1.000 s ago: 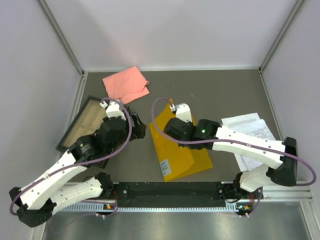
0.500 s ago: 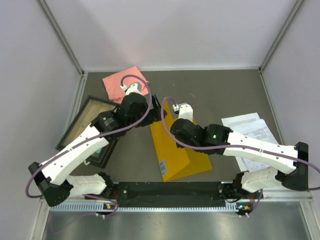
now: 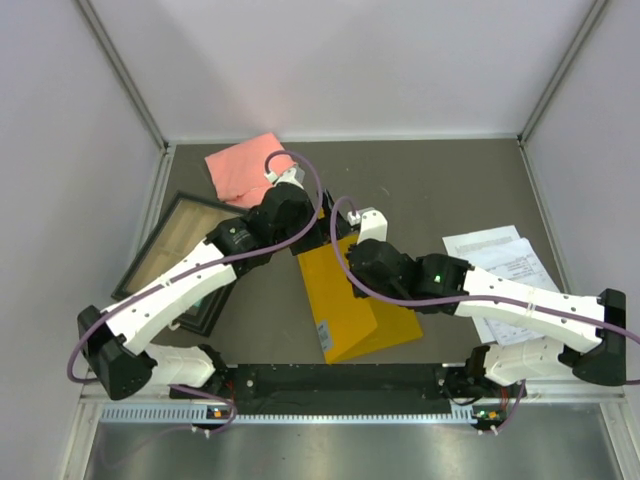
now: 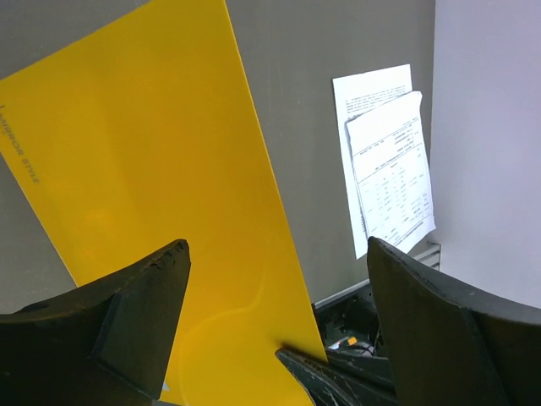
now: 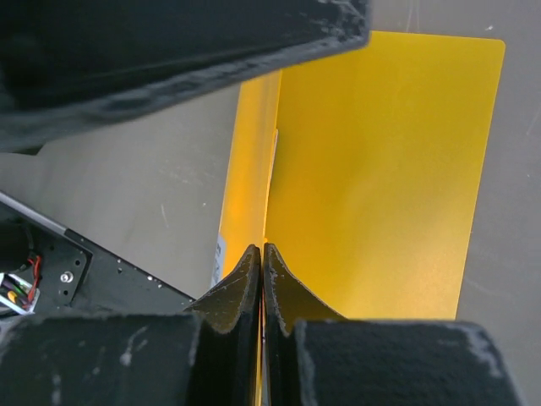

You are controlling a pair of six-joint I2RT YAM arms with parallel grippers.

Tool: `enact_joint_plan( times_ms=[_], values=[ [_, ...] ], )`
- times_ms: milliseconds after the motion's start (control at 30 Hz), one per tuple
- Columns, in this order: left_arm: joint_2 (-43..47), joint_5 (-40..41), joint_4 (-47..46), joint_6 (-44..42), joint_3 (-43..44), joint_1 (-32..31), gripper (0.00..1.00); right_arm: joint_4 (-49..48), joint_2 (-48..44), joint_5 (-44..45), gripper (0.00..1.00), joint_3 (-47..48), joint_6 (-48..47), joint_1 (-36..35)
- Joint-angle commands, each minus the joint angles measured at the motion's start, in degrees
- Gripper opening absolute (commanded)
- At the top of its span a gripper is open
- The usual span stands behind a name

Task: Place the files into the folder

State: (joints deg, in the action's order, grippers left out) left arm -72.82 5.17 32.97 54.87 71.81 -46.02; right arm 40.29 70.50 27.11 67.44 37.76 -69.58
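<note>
The yellow folder (image 3: 350, 310) lies at the table's middle with its cover raised. My right gripper (image 5: 262, 247) is shut on the edge of that cover (image 5: 380, 169), and in the top view it (image 3: 352, 250) sits over the folder's far end. My left gripper (image 4: 277, 245) is open just left of it at the folder's far corner (image 3: 316, 236). The yellow cover (image 4: 152, 152) stands between its wide jaws, untouched. The files (image 3: 505, 265), white printed sheets, lie flat at the right; the left wrist view shows them (image 4: 389, 161) beyond the folder.
A pink cloth (image 3: 240, 165) lies at the back left. A black-framed tray (image 3: 165, 245) sits at the left edge, partly under my left arm. The black base bar (image 3: 340, 385) runs along the near edge. Grey walls close in both sides.
My left arm has swung from over the tray to the right, up to the folder's far corner, its jaws narrowing a little. The right gripper kept its hold and shifted slightly.
</note>
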Motion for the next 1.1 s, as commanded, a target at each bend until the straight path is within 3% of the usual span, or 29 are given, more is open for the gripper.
enact_joint_plan(
  times_ms=[0, 133, 267, 367, 467, 533, 567, 600, 667, 700, 800, 933, 1067],
  values=[
    [-2.1, 0.4, -1.4, 0.5, 0.8, -0.4, 0.89, -2.9, -1.6, -1.4, 0.0, -0.3, -1.6, -0.7],
    [-4.3, 1.7, -0.2, -0.6, 1.0, -0.6, 0.86, -4.1, -2.8, -1.5, 0.0, -0.8, -1.9, -0.7],
    [-5.6, 3.6, 1.0, -4.7, 1.1, -0.6, 0.76, -5.3, -3.8, -2.5, 0.0, -1.4, -2.1, -0.7],
    [-5.0, 4.0, 0.4, -8.2, 0.1, -0.5, 0.58, -5.5, -4.1, -3.5, 0.01, -1.9, -2.2, -0.7],
    [-3.7, 4.1, -0.1, -10.3, -0.9, -0.4, 0.44, -4.4, -4.3, -3.2, 0.11, -2.1, -2.1, -0.7],
    [-3.6, 2.8, -0.1, -11.9, -0.9, -0.3, 0.35, -4.8, -4.9, -3.1, 0.27, -2.8, -2.1, -0.7],
    [-3.7, 2.4, 0.2, -12.4, -0.7, -0.2, 0.25, -5.0, -5.2, -3.6, 0.34, -2.9, -2.1, -0.7],
    [-3.9, 2.0, 0.9, -12.9, -0.6, -0.1, 0.17, -5.4, -5.9, -4.1, 0.5, -3.2, -2.2, -0.7],
    [-4.0, 1.0, 2.0, -13.6, -0.6, 0.8, 0.0, -5.7, -7.3, -5.4, 0.66, -3.8, -2.3, -0.7],
    [-3.7, 0.7, 2.9, -13.6, -0.7, 1.3, 0.0, -5.6, -7.9, -5.6, 0.77, -4.1, -2.3, -0.7],
    [-1.9, -0.6, 3.6, -15.1, -1.1, 2.4, 0.0, -4.8, -12.4, -5.0, 0.89, -5.4, -2.5, -0.7],
    [0.8, -0.7, 6.0, -15.8, -0.9, 4.9, 0.0, -2.4, -19.0, -3.5, 0.99, -9.1, -3.0, 2.2],
    [3.6, -4.1, 7.2, -17.1, -2.0, 8.3, 0.0, -3.7, -25.5, -10.9, 0.99, -15.8, -4.4, 11.7]
  ],
)
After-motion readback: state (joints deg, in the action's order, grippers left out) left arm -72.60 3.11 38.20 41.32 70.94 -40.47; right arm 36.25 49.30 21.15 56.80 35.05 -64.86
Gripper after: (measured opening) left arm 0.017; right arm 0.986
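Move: My left hand, open, is just above the far part of the orange folder's raised flap edge; the spot to pinch is about 4 cm below it and 1 cm ahead. The folder's bottom panel lies some 22 cm below that hand, 8 cm to its right and 4 cm back. For my right hand, already pinching the same edge, that spot is about 9 cm ahead and 4 cm left; the papers lie roughly 36 cm right, 7 cm ahead and 20 cm below. I hand the flap over: my left hand sinks about 4 cm onto the raised edge and shuts on it while my right keeps its pinch. Only then does my right hand open wide, come free and draw off to the right by some 6 cm, rising 3 to 4 cm. My left, rolled about 10 degrees, starts pulling the flap left some 4 cm and slightly up. ##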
